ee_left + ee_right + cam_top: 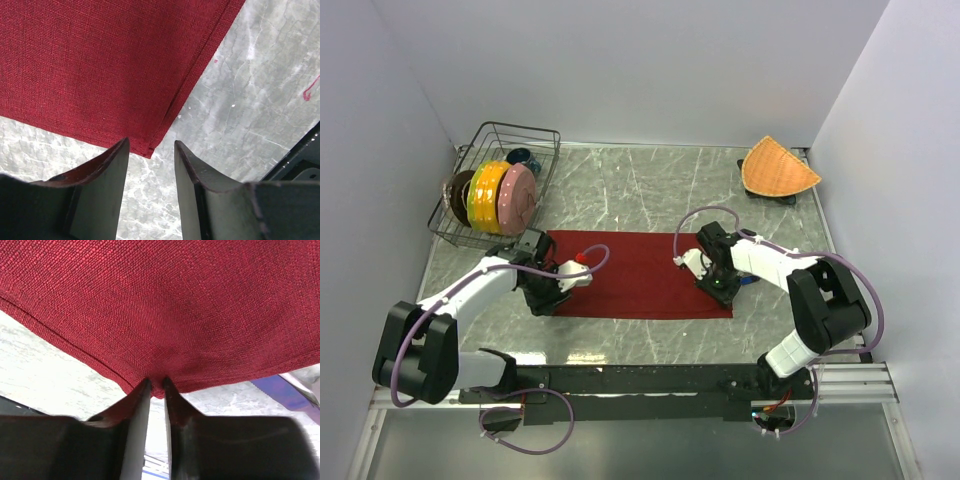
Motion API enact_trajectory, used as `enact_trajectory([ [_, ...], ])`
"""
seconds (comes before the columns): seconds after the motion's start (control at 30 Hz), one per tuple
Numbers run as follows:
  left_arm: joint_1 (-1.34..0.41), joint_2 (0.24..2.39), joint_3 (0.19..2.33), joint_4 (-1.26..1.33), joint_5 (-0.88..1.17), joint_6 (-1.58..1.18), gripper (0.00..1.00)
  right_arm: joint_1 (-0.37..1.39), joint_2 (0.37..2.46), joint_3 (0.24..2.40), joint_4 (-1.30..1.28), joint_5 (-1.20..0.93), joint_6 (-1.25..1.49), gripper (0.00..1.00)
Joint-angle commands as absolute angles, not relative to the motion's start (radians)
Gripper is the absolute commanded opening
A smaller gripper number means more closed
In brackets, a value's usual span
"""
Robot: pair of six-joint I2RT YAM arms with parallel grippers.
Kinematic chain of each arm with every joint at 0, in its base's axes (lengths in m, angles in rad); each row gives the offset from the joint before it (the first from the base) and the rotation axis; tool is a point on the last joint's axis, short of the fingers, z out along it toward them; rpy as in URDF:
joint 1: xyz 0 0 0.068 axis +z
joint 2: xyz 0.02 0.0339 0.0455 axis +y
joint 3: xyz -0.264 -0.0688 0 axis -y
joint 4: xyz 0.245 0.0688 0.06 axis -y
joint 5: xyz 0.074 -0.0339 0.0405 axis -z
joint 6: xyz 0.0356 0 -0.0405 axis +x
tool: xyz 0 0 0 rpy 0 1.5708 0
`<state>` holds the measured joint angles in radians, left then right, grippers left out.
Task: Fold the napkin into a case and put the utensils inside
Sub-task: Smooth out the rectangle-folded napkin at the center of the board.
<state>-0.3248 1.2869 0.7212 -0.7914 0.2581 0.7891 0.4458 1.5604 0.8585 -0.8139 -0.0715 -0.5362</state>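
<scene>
The dark red napkin (640,272) lies flat on the marble table, lying in layers at its near-left corner (90,65). My left gripper (550,298) hovers at that corner, open, and the corner's tip sits just ahead of the gap (151,145). My right gripper (722,290) is at the near-right corner, where its fingertips (156,385) pinch a bunched bit of the napkin (165,305). The blue-purple knife (287,392) shows on the table at the right edge of the right wrist view. The fork is not clearly seen.
A wire dish rack (542,140) holding coloured plates (495,195) stands at the back left. An orange woven fan-shaped mat (778,168) stands at the back right. White walls close in the table (650,185) on three sides.
</scene>
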Motion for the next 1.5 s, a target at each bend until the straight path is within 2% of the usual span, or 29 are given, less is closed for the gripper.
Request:
enact_trajectory([
  [0.0,-0.345,1.266,0.706,-0.769,0.242,0.825,0.45,0.453,1.554,0.861,-0.807,-0.057,-0.525,0.17],
  [0.03,-0.348,1.262,0.706,-0.767,0.236,0.827,0.44,0.453,1.549,0.864,-0.811,-0.058,-0.526,0.12],
  [0.17,-0.359,1.261,0.704,-0.767,0.236,0.831,0.42,0.454,1.537,0.873,-0.83,-0.058,-0.528,0.0],
  [0.43,-0.37,1.24,0.712,-0.779,0.236,0.836,0.36,0.453,1.505,0.937,-0.902,-0.104,-0.519,0.0],
  [0.9,-0.387,1.262,0.672,-0.739,0.193,0.854,0.33,0.453,1.52,0.965,-0.928,-0.126,-0.512,0.0],
  [1.17,-0.388,1.258,0.673,-0.735,0.19,0.856,0.14,0.453,1.52,0.971,-0.934,-0.124,-0.517,0.0],
  [1.37,-0.388,1.247,0.683,-0.747,0.184,0.859,0.04,0.453,1.52,0.982,-0.942,-0.121,-0.519,0.0],
  [1.43,-0.388,1.236,0.683,-0.758,0.187,0.865,0.02,0.454,1.519,0.983,-0.943,-0.123,-0.52,0.0],
  [1.47,-0.387,1.235,0.683,-0.761,0.189,0.865,0.06,0.453,1.52,0.983,-0.945,-0.124,-0.519,0.0],
])
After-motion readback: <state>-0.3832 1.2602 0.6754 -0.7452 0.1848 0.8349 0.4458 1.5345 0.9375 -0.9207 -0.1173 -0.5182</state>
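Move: The left hand hovers almost over the napkin's near left corner, which lies about 2 cm below, 1 cm back and 1 cm left; the napkin's middle is some 21 cm right and 7 cm ahead. The right fingers are already down at the near right corner, about 1 cm below, back and right. From the right hand, the knife's showing end is roughly 5 cm ahead and 6 cm right, 1 cm down. Up by some 2.5 cm, drifting about 1 cm left, goes the right hand once its partly open fingers have shut and pinched the cloth just inside the near right corner; then it holds still. The left hand stays low at the near left corner, sinks barely half a centimetre with a slight turn, and closes its half-open fingers almost fully there, seeming to pinch the corner. ##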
